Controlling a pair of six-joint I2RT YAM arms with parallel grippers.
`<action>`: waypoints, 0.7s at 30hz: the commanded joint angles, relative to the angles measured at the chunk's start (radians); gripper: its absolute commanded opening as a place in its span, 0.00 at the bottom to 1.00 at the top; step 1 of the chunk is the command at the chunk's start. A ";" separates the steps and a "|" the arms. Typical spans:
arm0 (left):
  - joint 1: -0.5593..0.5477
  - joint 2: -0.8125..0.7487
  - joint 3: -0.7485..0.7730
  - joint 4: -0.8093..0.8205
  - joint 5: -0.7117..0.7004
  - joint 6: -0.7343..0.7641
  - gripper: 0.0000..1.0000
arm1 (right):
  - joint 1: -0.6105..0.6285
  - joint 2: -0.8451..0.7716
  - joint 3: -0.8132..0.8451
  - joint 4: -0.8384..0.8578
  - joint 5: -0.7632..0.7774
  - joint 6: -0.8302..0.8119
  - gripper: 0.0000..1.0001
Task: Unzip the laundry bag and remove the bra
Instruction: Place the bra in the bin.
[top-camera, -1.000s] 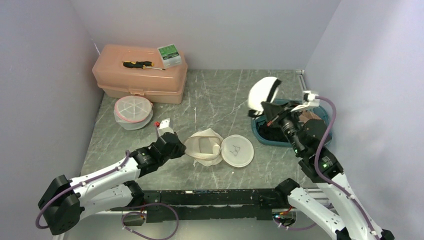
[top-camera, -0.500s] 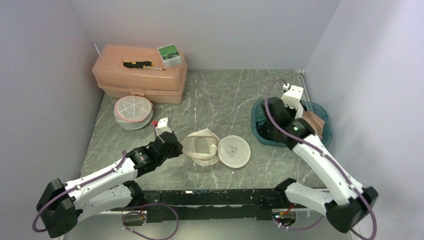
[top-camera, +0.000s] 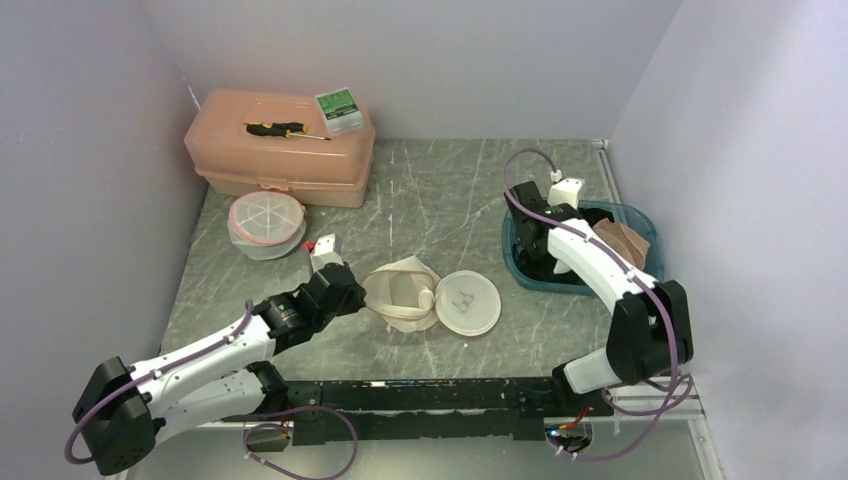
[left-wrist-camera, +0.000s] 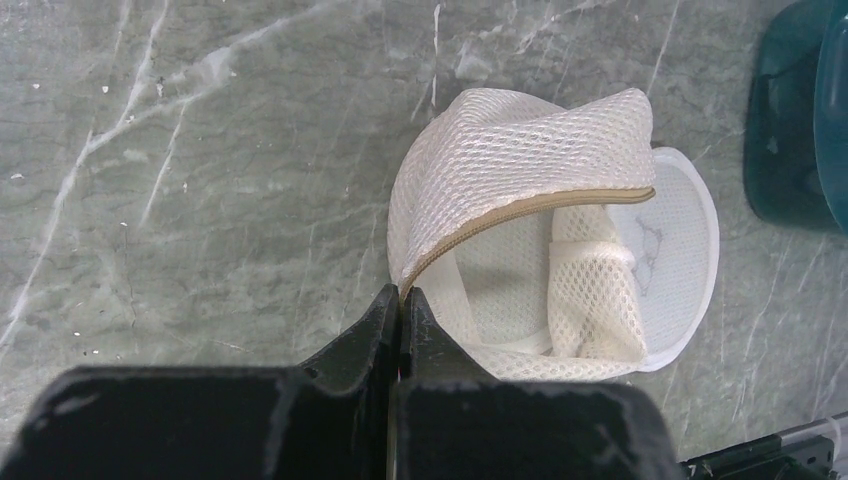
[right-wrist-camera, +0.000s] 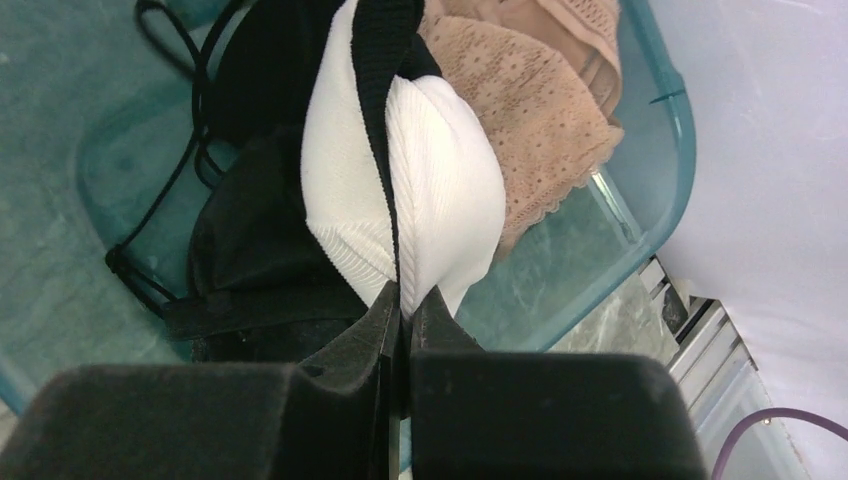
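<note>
The white mesh laundry bag (top-camera: 405, 293) lies mid-table with its zip open and its mouth gaping (left-wrist-camera: 520, 160); its round flat half (top-camera: 470, 300) lies beside it. My left gripper (left-wrist-camera: 402, 292) is shut on the tan zipper edge at the bag's left rim (top-camera: 358, 297). My right gripper (right-wrist-camera: 403, 290) is shut on a white bra with black trim (right-wrist-camera: 440, 180), low inside the teal bin (top-camera: 640, 218). In the top view the right arm hides the bra.
The teal bin's rim (right-wrist-camera: 670, 110) also surrounds a black garment (right-wrist-camera: 250, 250) and a beige lace one (right-wrist-camera: 520, 90). A peach toolbox (top-camera: 280, 148) with a screwdriver (top-camera: 285, 129) and a green box (top-camera: 339, 110) stands back left; a round pink-rimmed container (top-camera: 265, 222) sits before it.
My right arm has swung down and carried the white bra from above the bin into it. The left gripper and the bag have stayed put.
</note>
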 joint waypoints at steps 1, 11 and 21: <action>0.001 0.008 0.005 0.041 -0.012 -0.026 0.03 | -0.003 0.056 0.023 0.043 -0.006 0.027 0.00; 0.001 -0.034 -0.014 0.015 -0.033 -0.039 0.03 | -0.023 0.191 0.048 0.170 -0.183 -0.072 0.09; 0.000 -0.002 -0.009 0.013 -0.036 -0.036 0.03 | -0.026 0.096 0.030 0.235 -0.312 -0.125 0.67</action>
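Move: The white-and-black bra, still pinched in the right fingers, already hangs inside the teal bin; the bin's middle is about 3 cm ahead of the right hand, level with it sideways and some 8 cm below. Black garments lie about 4 cm ahead and 6 cm left, roughly 10 cm down; the beige garment is about 2 cm ahead and 7 cm right, 9 cm down. From the left hand the bin's middle lies some 12 cm ahead, 44 cm right and 4 cm below. The white bra goes down into the bin onto the black garments, the right hand sinking about 6 cm, soon also drifting forward and left, some 4 cm each way. As the descent slows to a stop, the shut fingers spread to over half open and let go of the bra, the hand turning by about 15 degrees. ##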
